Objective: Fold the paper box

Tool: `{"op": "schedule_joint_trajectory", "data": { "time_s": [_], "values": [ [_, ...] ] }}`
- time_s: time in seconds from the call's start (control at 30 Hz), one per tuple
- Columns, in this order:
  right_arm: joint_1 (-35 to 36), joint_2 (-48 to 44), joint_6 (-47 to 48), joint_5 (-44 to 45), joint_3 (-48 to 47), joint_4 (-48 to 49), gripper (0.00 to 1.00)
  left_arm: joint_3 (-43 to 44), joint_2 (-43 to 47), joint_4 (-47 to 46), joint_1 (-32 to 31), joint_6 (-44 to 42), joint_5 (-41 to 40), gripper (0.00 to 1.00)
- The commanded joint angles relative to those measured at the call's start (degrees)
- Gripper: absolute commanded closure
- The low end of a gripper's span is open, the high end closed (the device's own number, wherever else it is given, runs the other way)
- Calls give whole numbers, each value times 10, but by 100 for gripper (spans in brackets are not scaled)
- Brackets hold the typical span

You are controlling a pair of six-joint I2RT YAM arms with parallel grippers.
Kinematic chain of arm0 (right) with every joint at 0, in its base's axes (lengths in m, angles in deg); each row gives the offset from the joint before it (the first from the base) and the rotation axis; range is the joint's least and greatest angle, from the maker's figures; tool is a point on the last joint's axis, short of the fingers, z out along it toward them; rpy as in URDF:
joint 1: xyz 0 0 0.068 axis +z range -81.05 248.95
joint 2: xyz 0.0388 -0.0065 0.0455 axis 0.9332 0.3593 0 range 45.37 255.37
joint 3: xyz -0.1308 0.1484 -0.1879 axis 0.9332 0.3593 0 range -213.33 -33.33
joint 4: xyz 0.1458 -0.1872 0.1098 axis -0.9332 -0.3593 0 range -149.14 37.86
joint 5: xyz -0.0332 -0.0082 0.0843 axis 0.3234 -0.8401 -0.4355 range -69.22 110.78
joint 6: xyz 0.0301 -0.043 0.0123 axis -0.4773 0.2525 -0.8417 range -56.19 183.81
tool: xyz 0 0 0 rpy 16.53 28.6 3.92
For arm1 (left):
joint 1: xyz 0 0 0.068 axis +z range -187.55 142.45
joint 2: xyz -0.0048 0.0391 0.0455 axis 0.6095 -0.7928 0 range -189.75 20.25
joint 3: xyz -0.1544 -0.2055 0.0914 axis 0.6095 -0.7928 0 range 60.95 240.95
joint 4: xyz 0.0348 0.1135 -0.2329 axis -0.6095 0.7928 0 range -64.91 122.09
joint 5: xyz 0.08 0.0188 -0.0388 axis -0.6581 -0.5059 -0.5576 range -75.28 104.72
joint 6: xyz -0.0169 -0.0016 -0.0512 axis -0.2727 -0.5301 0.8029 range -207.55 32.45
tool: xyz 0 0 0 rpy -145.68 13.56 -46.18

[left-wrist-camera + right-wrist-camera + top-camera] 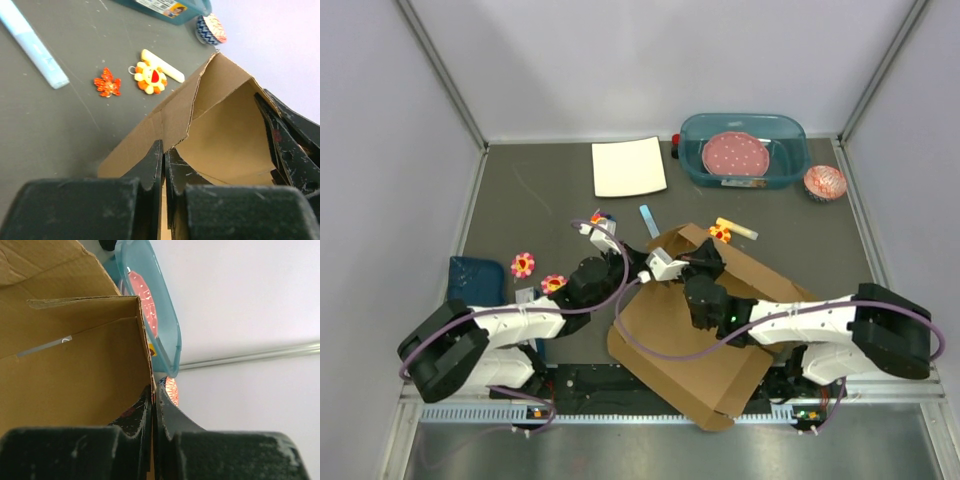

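Note:
The paper box (690, 350) is brown corrugated cardboard lying open near the front middle of the table, with its far-left flaps raised. My left gripper (164, 154) is shut on the edge of a raised wall of the paper box (225, 130). From above, the left gripper (663, 266) sits at the box's far-left corner. My right gripper (154, 391) is shut on the edge of another upright panel of the paper box (75, 370). In the top view the right gripper (704, 262) reaches in from the right, close beside the left one.
A white square sheet (629, 167) lies at the back. A teal tub (790, 135) holds a pink plate (737, 155), with a small patterned bowl beside it. Flower charms (523, 264), a sun charm (148, 77), a leaf charm (107, 83) and a pale blue strip (32, 45) lie near the box.

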Motion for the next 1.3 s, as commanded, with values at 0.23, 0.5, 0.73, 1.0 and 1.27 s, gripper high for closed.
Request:
{"op": "schedule_joint_trajectory", "data": {
  "time_s": [0.23,0.5,0.73,1.0,1.27],
  "values": [
    [-11,95,60,-59,-58,166,100,9,5,182,-7,-64,-82,100],
    [-16,99,46,-67,-91,172,100,26,27,177,8,-84,-99,100],
    [-16,96,29,-66,-108,168,100,67,70,212,12,-110,-103,100],
    [-18,109,-13,-69,-135,159,100,81,99,225,21,-138,-130,100],
    [-17,115,-14,-56,-90,167,100,31,64,181,31,-82,-79,100]
  ]
}}
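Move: The paper box is already held by its rim in both hands. Its middle lies about 12 cm back, 14 cm to the right and 10 cm below the left hand, and about 12 cm back, straight behind and 14 cm below the right. From the left hand, the rainbow flower is roughly 13 cm ahead and 11 cm left, the pale-blue marker 12 cm straight ahead, both some 14 cm lower. The sun toy is about 8 cm ahead, 4 cm right and 19 cm below the right hand. Both hands keep their shut fingers pinched on the cardboard rim and carry the box about 6 cm left and some 3 cm forward, the left hand towards the rainbow flower, the right hand away from the sun toy. The left hand dips a little, then rises about 3 cm and eases down again, rolling its left side up some 15 degrees while turning slightly counter-clockwise; the right hand climbs some 2.5 cm, then sinks back a little. ##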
